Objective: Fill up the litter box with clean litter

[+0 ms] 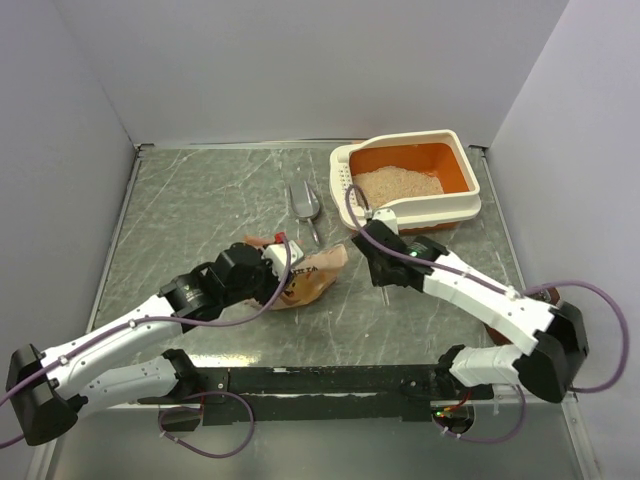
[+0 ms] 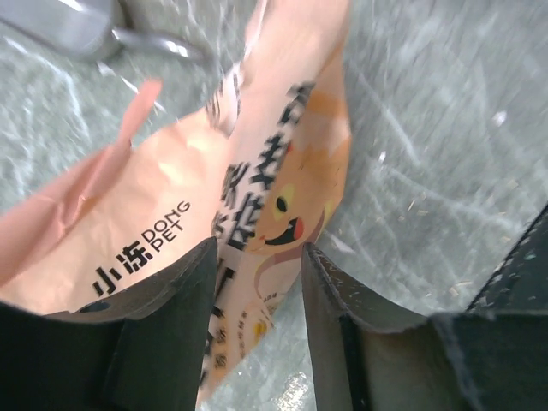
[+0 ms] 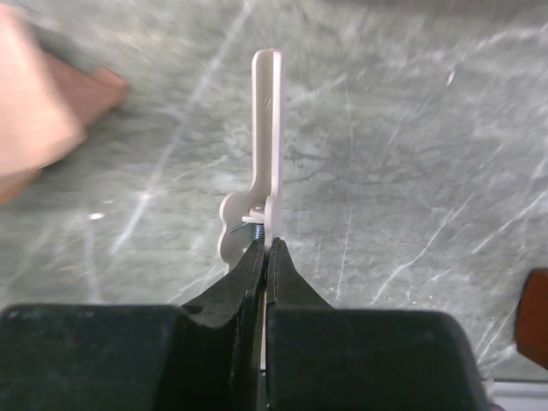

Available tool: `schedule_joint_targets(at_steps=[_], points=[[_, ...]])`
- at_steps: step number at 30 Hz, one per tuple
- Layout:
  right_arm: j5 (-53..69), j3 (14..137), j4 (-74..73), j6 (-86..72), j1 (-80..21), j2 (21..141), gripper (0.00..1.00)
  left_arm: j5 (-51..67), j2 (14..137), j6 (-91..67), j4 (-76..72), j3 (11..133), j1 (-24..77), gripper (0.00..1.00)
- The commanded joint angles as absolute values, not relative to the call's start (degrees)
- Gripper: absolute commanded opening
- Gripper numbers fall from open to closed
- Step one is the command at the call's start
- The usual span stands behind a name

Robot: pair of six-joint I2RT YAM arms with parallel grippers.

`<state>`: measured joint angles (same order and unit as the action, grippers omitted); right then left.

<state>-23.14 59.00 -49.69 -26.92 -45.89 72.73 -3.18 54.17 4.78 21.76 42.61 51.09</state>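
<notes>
The litter box, cream rim and orange basin, stands at the back right with clean litter piled in its near half. A tan-orange printed bag stands on the table's middle. My left gripper is over the bag's left end. In the left wrist view its jaws stand apart, with the bag's printed edge running between them. My right gripper hangs just in front of the litter box. It is shut on a thin beige spring clip that sticks out ahead of it.
A grey metal scoop lies on the table left of the litter box, behind the bag; it also shows blurred in the left wrist view. A dark red-brown object sits near my right arm. Grey walls enclose the table.
</notes>
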Motion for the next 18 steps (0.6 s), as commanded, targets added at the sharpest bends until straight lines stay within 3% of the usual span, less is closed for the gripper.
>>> schedule_joint_targets(at_steps=[1,7,11,18], points=[[-22.9,64.7,-52.8,-23.2,-46.6,65.3,0.00,-3.9,54.3,2.1,27.1,51.7,51.3,0.49],[-9.1,67.8,-44.6,-17.1,-47.1,56.3,0.00,-4.7,53.8,-1.7,28.1,57.2,51.5,0.50],[7.2,68.9,-37.9,-15.3,-47.2,51.3,0.00,1.1,52.9,-5.2,24.4,57.9,51.5,0.50],[25.2,68.9,-30.5,-15.6,-47.2,46.0,0.00,12.7,47.3,-12.6,13.6,55.9,51.4,0.52]])
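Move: The right hand, with the clip already in its shut fingers, has the litter bag about 17 cm to its left, 3 cm ahead and 6 cm lower. The scoop lies roughly 25 cm ahead, 17 cm left and 11 cm below; the litter box is some 30 cm ahead, 9 cm to the right and 5 cm below. From the half-open left hand the bag is about 5 cm ahead, 5 cm right and 8 cm down. Keeping its grip on the clip, the right hand climbs quickly by nearly 20 cm, from halfway also drawing back and left about 7 cm each, while the wrist rolls and turns counter-clockwise so that fingers and clip swing from steeply down to nearly level, pointing left and forward over the bag side of the table. Meanwhile the left hand, fingers staying half open, rises straight off the bag, then drifts a little right and slightly back, its left side dipping some 20 degrees. ##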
